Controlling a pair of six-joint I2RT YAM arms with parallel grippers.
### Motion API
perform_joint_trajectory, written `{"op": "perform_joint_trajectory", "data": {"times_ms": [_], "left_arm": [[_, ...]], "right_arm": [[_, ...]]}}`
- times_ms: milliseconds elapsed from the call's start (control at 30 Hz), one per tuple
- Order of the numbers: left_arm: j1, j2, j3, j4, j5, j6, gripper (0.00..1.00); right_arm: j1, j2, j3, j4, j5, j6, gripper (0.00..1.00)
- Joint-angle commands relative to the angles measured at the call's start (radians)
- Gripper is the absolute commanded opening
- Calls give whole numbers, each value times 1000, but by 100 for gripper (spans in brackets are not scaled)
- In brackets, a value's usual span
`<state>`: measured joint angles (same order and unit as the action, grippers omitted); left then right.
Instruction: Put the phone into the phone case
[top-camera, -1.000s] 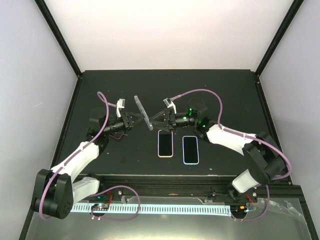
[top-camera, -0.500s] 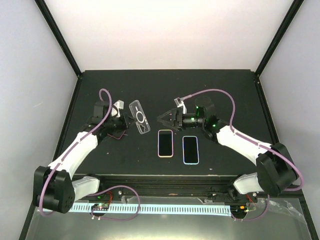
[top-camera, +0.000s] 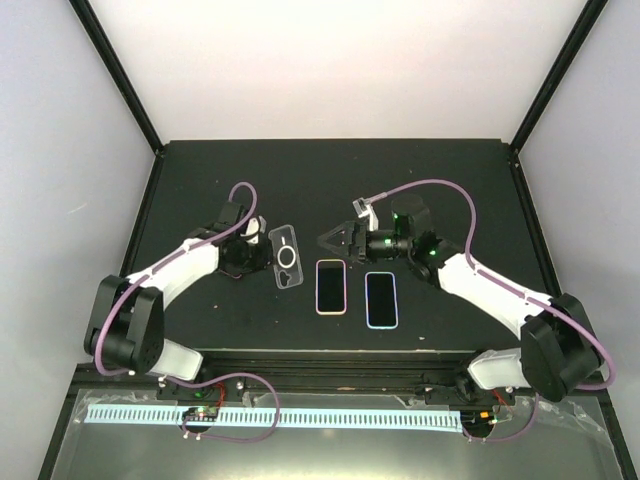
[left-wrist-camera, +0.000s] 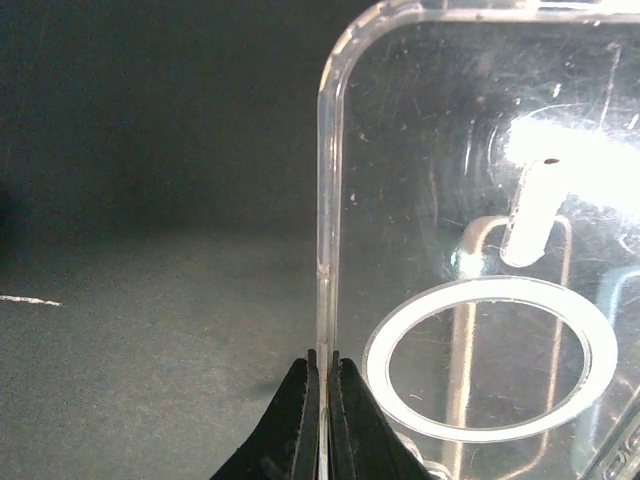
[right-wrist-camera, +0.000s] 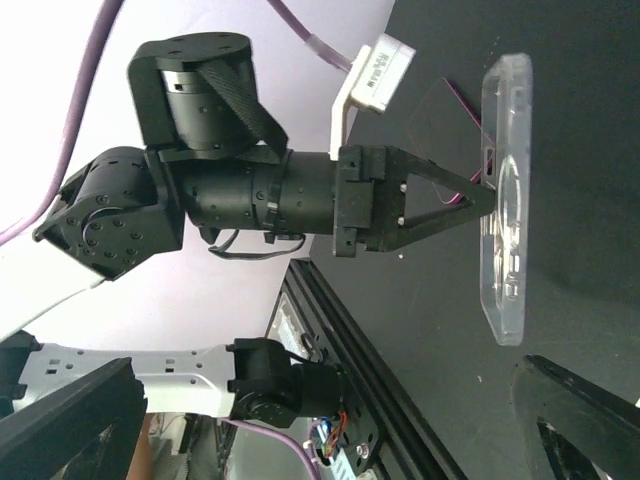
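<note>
The clear phone case (top-camera: 286, 258) with a white ring on its back lies flat, low over the black table, left of the phones. My left gripper (top-camera: 263, 255) is shut on the case's left rim; in the left wrist view the black fingertips (left-wrist-camera: 303, 400) pinch that thin rim, with the case (left-wrist-camera: 480, 250) spreading to the right. The right wrist view shows the case (right-wrist-camera: 505, 200) at a steep slant, held by the left gripper (right-wrist-camera: 482, 196). My right gripper (top-camera: 326, 241) stands open and empty just right of the case. A pink-rimmed phone (top-camera: 331, 286) and a blue-rimmed phone (top-camera: 381, 298) lie screen up side by side.
The black table (top-camera: 450, 180) is walled by a black frame with white panels. Purple cables (top-camera: 430, 185) loop over both arms. An aluminium rail (top-camera: 330, 375) runs along the near edge.
The case was upright between both grippers; the left arm has swung it down flat. The right gripper has pulled back to the right, away from the case.
</note>
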<state>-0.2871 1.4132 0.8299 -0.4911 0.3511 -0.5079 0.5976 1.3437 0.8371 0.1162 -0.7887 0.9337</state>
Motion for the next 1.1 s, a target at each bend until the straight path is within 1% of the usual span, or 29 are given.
{"op": "perform_joint_trajectory", "data": {"times_ms": [0,133,433,500,600,700,800,833,867,900,933,967,1000,1033,1067], "left_arm": [[-23,52,48,-27,-68,-7,2],[-33,107,50,-14,-84,-21,2],[-40,184,52,-12,-106,-33,3],[-40,188,56,-21,-110,-34,6],[-40,178,69,-45,-128,-38,13],[-40,149,85,-70,-149,-40,18],[-40,122,106,-103,-179,-44,26],[-40,110,112,-117,-196,-45,29],[-40,96,115,-125,-213,-49,34],[-40,78,120,-135,-240,-57,43],[-39,59,124,-147,-283,-66,55],[-38,42,132,-162,-315,-71,78],[-38,24,142,-174,-346,-67,96],[-37,11,157,-190,-379,-67,99],[-35,1,174,-209,-410,-71,99]], "right_arm": [[-5,-37,33,-59,44,-53,100],[-5,-41,53,-109,56,-82,100],[-5,-58,60,-139,71,-108,100],[-5,-58,65,-149,68,-117,100],[-5,-61,69,-159,71,-125,100],[-5,-65,74,-166,74,-132,100],[-5,-70,81,-185,77,-143,100],[-5,-72,81,-189,78,-146,100],[-5,-74,81,-192,80,-148,100],[-5,-76,81,-194,81,-149,100],[-6,-80,82,-199,84,-153,100],[-6,-84,82,-204,88,-156,100],[-5,-86,83,-210,94,-159,100],[-5,-92,84,-219,100,-164,100],[-6,-94,87,-225,105,-167,100]]}}
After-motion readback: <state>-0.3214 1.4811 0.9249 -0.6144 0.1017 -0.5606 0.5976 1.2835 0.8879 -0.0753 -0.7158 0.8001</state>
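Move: The left fingers hold the clear phone case by its left long edge; its landing spot on the table centres about 6 cm below that hand, 4 cm right and 1 cm back. From the hand, the pink-framed phone lies roughly 15 cm right and 6 cm back, the red-framed phone about 11 cm left, level with it. The case is some 11 cm left of the right hand, 3 cm ahead and 14 cm below. The left hand lowers the clear case about 5 cm onto the table, opens, and rises nearly as far. ##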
